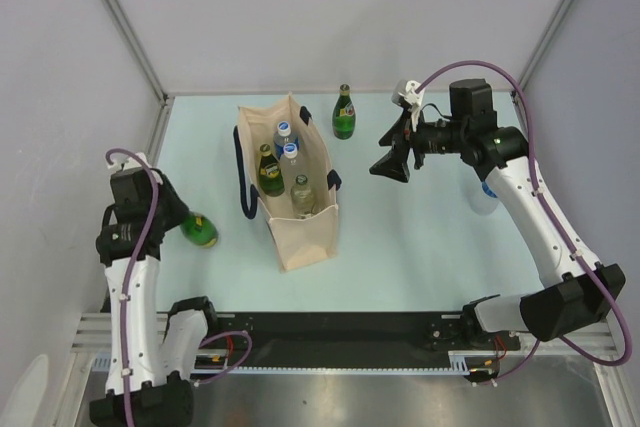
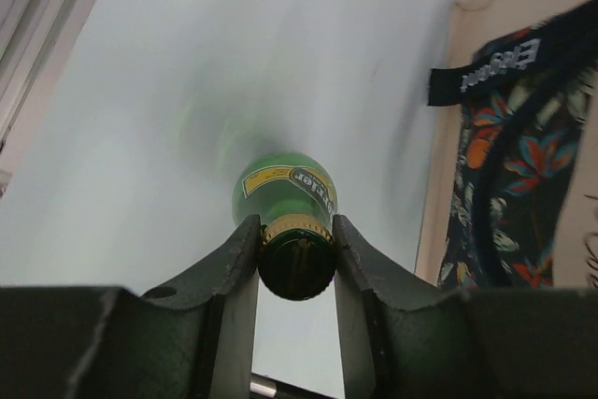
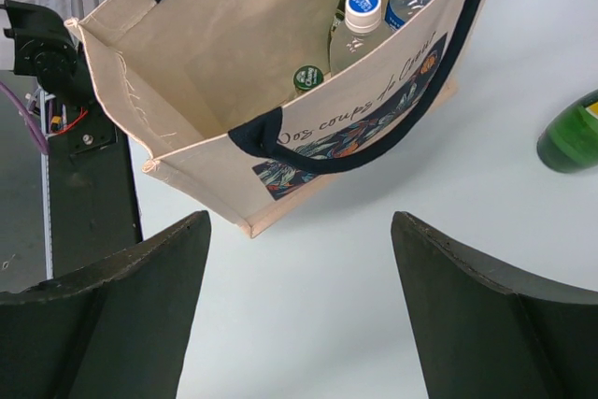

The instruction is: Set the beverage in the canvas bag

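Note:
My left gripper (image 1: 182, 222) is shut on the capped neck of a green glass bottle (image 1: 201, 232), left of the canvas bag (image 1: 300, 239). In the left wrist view both fingers press the gold-banded neck of the green bottle (image 2: 285, 189), just below the cap. I cannot tell whether its base rests on the table. The bag stands upright and open, with navy handles, and holds several bottles (image 1: 290, 159). My right gripper (image 1: 390, 165) hangs open and empty to the right of the bag. Its wrist view looks into the bag (image 3: 215, 53).
A second green bottle (image 1: 344, 115) stands behind the bag's far right corner, and it shows at the edge of the right wrist view (image 3: 570, 137). A clear bottle (image 1: 484, 197) stands partly hidden behind the right arm. The left wall frame runs close to the left arm.

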`<state>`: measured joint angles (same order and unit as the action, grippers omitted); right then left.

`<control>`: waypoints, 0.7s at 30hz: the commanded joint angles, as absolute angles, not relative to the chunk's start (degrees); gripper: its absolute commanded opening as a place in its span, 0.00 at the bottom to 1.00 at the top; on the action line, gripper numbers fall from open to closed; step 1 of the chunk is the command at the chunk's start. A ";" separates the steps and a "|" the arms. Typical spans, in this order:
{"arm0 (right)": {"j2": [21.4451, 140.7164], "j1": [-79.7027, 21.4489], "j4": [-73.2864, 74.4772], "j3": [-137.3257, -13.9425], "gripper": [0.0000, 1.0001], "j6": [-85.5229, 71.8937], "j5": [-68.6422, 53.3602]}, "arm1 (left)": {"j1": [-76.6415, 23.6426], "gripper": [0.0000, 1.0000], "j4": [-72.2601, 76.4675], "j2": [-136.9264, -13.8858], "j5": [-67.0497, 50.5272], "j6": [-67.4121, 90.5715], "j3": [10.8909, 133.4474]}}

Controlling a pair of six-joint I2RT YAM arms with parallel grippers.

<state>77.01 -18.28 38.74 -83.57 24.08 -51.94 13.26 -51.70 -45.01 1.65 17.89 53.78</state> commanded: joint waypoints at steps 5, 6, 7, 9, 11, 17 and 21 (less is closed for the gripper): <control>76.99 -18.11 38.50 -84.99 0.84 23.99 -52.56 | 8.44 0.00 -45.09 -40.78 -6.50 9.58 67.75; 77.08 -18.11 38.76 -85.08 0.84 23.99 -52.47 | 8.26 0.00 -45.35 -40.78 -7.46 8.97 68.81; 77.25 -18.19 38.76 -85.25 0.84 23.91 -52.38 | 8.09 0.00 -45.44 -40.87 -8.17 8.62 71.17; 77.43 -18.11 39.02 -85.43 0.84 23.91 -52.29 | 7.65 0.00 -45.61 -41.39 -9.83 8.00 73.81; 77.43 -18.11 39.11 -85.43 0.84 23.91 -52.12 | 7.03 0.00 -46.05 -42.10 -10.89 7.73 78.47; 77.69 -18.02 39.46 -84.99 0.84 24.08 -51.42 | 6.42 0.00 -46.41 -47.10 -16.08 10.36 91.74; 77.78 -18.11 39.64 -84.73 0.84 24.26 -50.98 | 5.98 0.00 -46.32 -51.06 -19.33 13.09 99.73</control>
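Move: The left gripper already holds the green bottle by its neck, some 20 cm above the table. The canvas bag it is bound for has its middle about 25 cm to the right, 9 cm ahead and 8 cm lower. Inside the bag, a green bottle stands 20 cm right and 12 ahead, a small clear one 28 right and 7 ahead, both about 10 lower. From the right hand the bag's middle is about 21 cm left, 2 ahead and 20 below. Lift the left gripper swiftly, about 23 cm up, keeping the green bottle pinched by its neck, and let it drift some 6 cm right to narrow the sideways gap to the canvas bag. As you climb, tilt the fingers up towards level by some 30 degrees and swing them clockwise to face the bag. ##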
